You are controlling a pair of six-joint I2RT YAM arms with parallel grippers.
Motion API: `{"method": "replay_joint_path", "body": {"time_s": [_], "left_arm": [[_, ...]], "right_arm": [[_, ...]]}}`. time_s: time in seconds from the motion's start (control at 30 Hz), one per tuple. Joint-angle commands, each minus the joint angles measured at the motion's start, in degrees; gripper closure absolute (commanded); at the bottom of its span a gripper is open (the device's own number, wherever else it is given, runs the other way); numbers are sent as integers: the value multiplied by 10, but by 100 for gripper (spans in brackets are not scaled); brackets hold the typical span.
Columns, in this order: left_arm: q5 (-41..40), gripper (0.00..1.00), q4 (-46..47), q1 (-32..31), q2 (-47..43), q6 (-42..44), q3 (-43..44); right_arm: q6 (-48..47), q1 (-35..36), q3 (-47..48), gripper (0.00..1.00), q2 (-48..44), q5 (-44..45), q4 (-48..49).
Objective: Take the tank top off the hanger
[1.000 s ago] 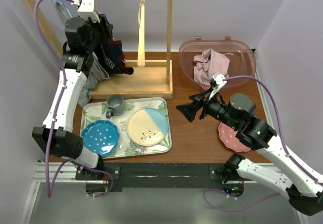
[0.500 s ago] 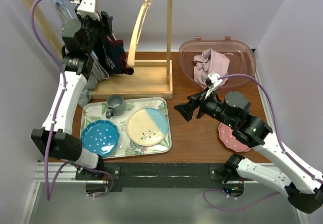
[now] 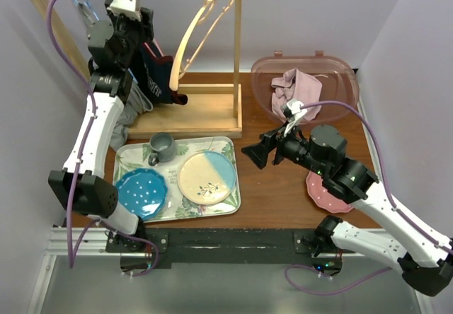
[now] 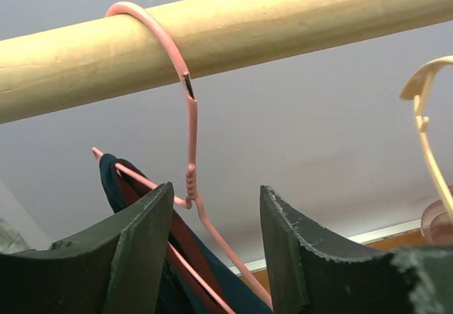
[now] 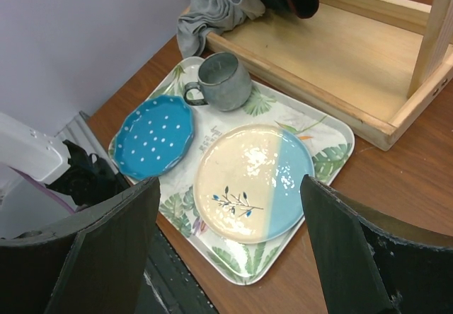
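Note:
A dark navy tank top (image 3: 157, 77) with red trim hangs on a pink wire hanger (image 4: 190, 137) hooked over the wooden rod (image 4: 283, 17) of the rack. My left gripper (image 3: 145, 35) is raised just under the rod. In the left wrist view it (image 4: 216, 190) is open, with the hanger's neck and one shoulder wire between the jaws and the tank top's strap (image 4: 117, 179) beside the left finger. My right gripper (image 3: 253, 155) is open and empty above the table right of the tray; it also shows in the right wrist view (image 5: 228, 181).
An empty cream hanger (image 3: 191, 38) hangs tilted on the rod, right of the tank top. A grey cloth (image 3: 131, 116) lies by the rack base (image 3: 205, 116). The tray (image 3: 230, 187) holds a mug (image 3: 162, 146) and two plates. A pink basin (image 3: 340, 70) with a cloth stands back right.
The cream hanger has swung out to the right and tilted. My left gripper has risen towards the rod. My right gripper has shifted slightly left.

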Motion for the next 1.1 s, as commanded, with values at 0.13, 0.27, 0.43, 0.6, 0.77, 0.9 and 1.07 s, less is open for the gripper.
{"method": "replay_joint_path", "body": {"time_s": [0.13,0.27,0.43,0.6,0.77,0.9,1.07], "left_arm": [[13,72,48,6,29,19,46],[26,91,53,6,18,7,48],[45,100,33,6,13,-5,75],[43,100,-3,6,22,-33,119],[30,100,-33,6,18,-54,130],[21,100,-59,6,7,-80,131],[11,100,-121,6,-16,-102,117]], "right_arm": [[-12,1,35,16,23,-9,18],[-12,1,31,16,28,-10,26],[-2,1,23,16,24,-28,43],[-1,1,29,16,15,-27,37],[3,1,22,16,-2,-25,36],[6,1,22,16,-8,-31,33],[13,1,33,16,-14,-42,31]]}}
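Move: The pink hanger's neck is about 3 cm ahead of the left hand, 1 cm left and level with it, between the open fingers. The rack's bar runs across some 5 cm ahead and 6 cm up. The dark tank top hangs about 4 cm ahead, 3 cm right and 18 cm down; the wooden hanger is roughly 3 cm ahead, 15 cm right and 3 cm down. From the right hand the neck lies about 33 cm ahead, 33 cm left, 17 cm up. Left hand eases forward 2 cm, pinches the pink hanger's neck, lifts about 3 cm while backing off, then dips. ##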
